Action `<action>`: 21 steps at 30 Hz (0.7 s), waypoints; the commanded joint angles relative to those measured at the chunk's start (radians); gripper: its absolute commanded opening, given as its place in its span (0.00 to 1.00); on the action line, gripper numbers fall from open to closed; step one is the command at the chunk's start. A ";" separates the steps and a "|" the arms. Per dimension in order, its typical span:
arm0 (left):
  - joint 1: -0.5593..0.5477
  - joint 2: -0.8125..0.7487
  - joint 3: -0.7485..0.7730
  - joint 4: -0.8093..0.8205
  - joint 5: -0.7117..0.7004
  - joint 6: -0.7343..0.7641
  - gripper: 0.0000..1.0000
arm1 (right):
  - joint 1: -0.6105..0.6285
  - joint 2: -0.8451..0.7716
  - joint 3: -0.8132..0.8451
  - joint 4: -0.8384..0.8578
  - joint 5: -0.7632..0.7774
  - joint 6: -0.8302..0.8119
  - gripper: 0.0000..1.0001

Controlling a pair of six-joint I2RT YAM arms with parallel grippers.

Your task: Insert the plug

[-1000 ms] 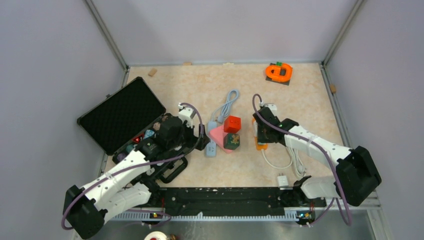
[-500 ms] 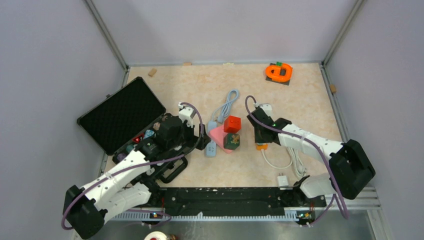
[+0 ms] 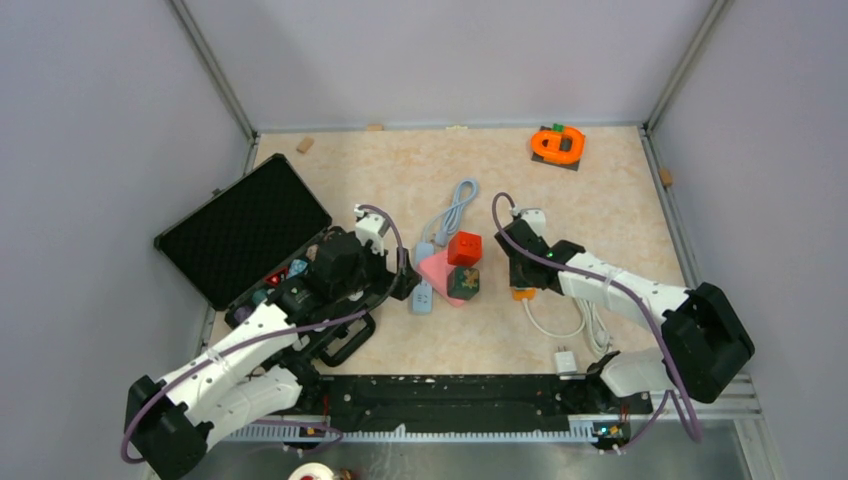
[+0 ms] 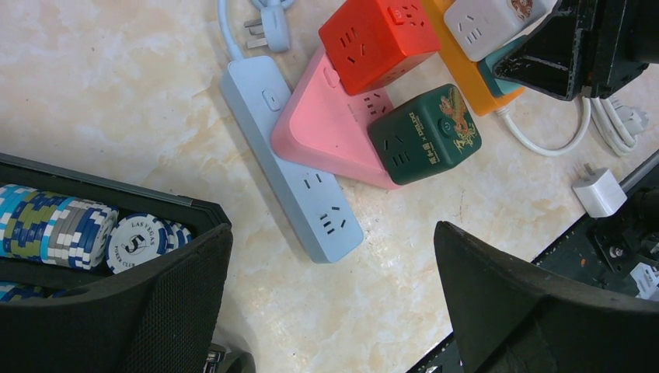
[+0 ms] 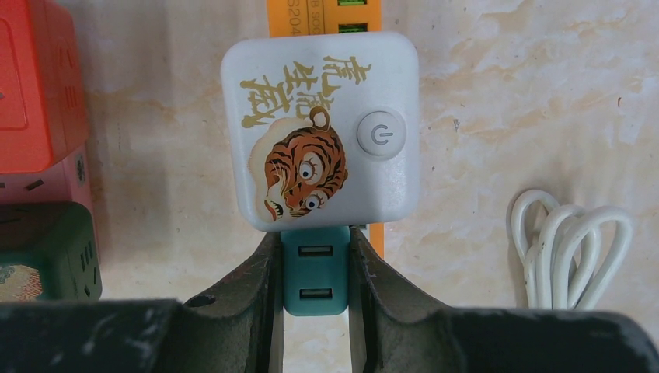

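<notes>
A teal plug [image 5: 315, 268] with two USB ports sits between the fingers of my right gripper [image 5: 315, 252], which is shut on it. The plug's far end meets the near side of a white cube socket [image 5: 320, 132] with a tiger picture; its prongs are hidden. The cube rests on an orange power strip [image 5: 325, 15]. From above, the right gripper [image 3: 520, 262] is right of the cluster of sockets. My left gripper [image 4: 330, 233] hangs open over the end of a pale blue power strip [image 4: 291, 155], holding nothing.
A pink triangular socket [image 4: 326, 132], a red cube [image 4: 377, 39] and a green cube [image 4: 423, 132] lie packed together. A coiled white cable [image 5: 571, 241] and a white charger [image 4: 598, 190] lie right. An open black case [image 3: 240, 230] with poker chips [image 4: 54, 229] stands left.
My right arm has shifted a little to the left with the plug still gripped. The left arm has hardly moved.
</notes>
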State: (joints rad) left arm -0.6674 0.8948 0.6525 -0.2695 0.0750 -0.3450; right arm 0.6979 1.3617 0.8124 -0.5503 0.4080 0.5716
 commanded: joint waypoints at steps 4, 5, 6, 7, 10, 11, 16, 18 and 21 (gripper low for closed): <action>0.005 -0.024 0.051 0.031 0.028 0.025 0.99 | 0.003 0.031 -0.008 -0.100 -0.112 0.027 0.39; 0.005 -0.024 0.059 0.026 0.031 0.031 0.99 | 0.002 0.014 0.015 -0.116 -0.120 0.020 0.56; 0.006 -0.022 0.067 0.021 0.031 0.034 0.99 | 0.002 -0.008 0.036 -0.131 -0.131 0.017 0.70; 0.006 -0.020 0.076 0.018 0.030 0.037 0.99 | 0.002 -0.030 0.062 -0.143 -0.146 0.014 0.81; 0.004 -0.004 0.106 -0.001 0.026 0.039 0.99 | 0.002 -0.103 0.113 -0.164 -0.200 0.005 0.96; 0.005 0.003 0.114 -0.004 0.031 0.040 0.99 | 0.001 -0.123 0.129 -0.173 -0.218 0.002 0.98; 0.004 0.068 0.146 0.015 0.139 0.024 0.99 | -0.015 -0.178 0.187 -0.206 -0.296 -0.017 0.99; 0.002 0.110 0.148 0.050 0.204 -0.026 0.99 | -0.052 -0.205 0.178 -0.193 -0.353 -0.025 0.99; -0.036 0.191 0.154 0.116 0.269 -0.107 0.99 | -0.154 -0.255 0.129 -0.145 -0.496 -0.036 0.99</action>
State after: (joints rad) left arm -0.6693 1.0054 0.7712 -0.2562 0.2157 -0.3580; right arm 0.6449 1.1633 0.9638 -0.7227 0.0841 0.5583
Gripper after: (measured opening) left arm 0.986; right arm 0.985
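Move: My right fingers are shut on the teal plug, right at my hand point, on the near end of the orange strip, whose middle is about 3 cm ahead, 1 cm left and 4 cm below. The white adapter stands some 5 cm straight ahead; the green socket cube is level with me about 11 cm to the left, the red cube 11 cm left and 7 cm ahead. From my left hand the teal plug lies about 21 cm right, 2 cm ahead, 11 cm lower. I spread my right fingers wide to let go of the teal plug, easing back about 3 cm, then lift off some 8 cm straight above the near end of the orange strip while drifting 3 cm left towards the cubes and rolling my hand's left side up nearly 20 degrees. My open left hand rises a few centimetres, then swings about 3 cm right, towards the green cube. ##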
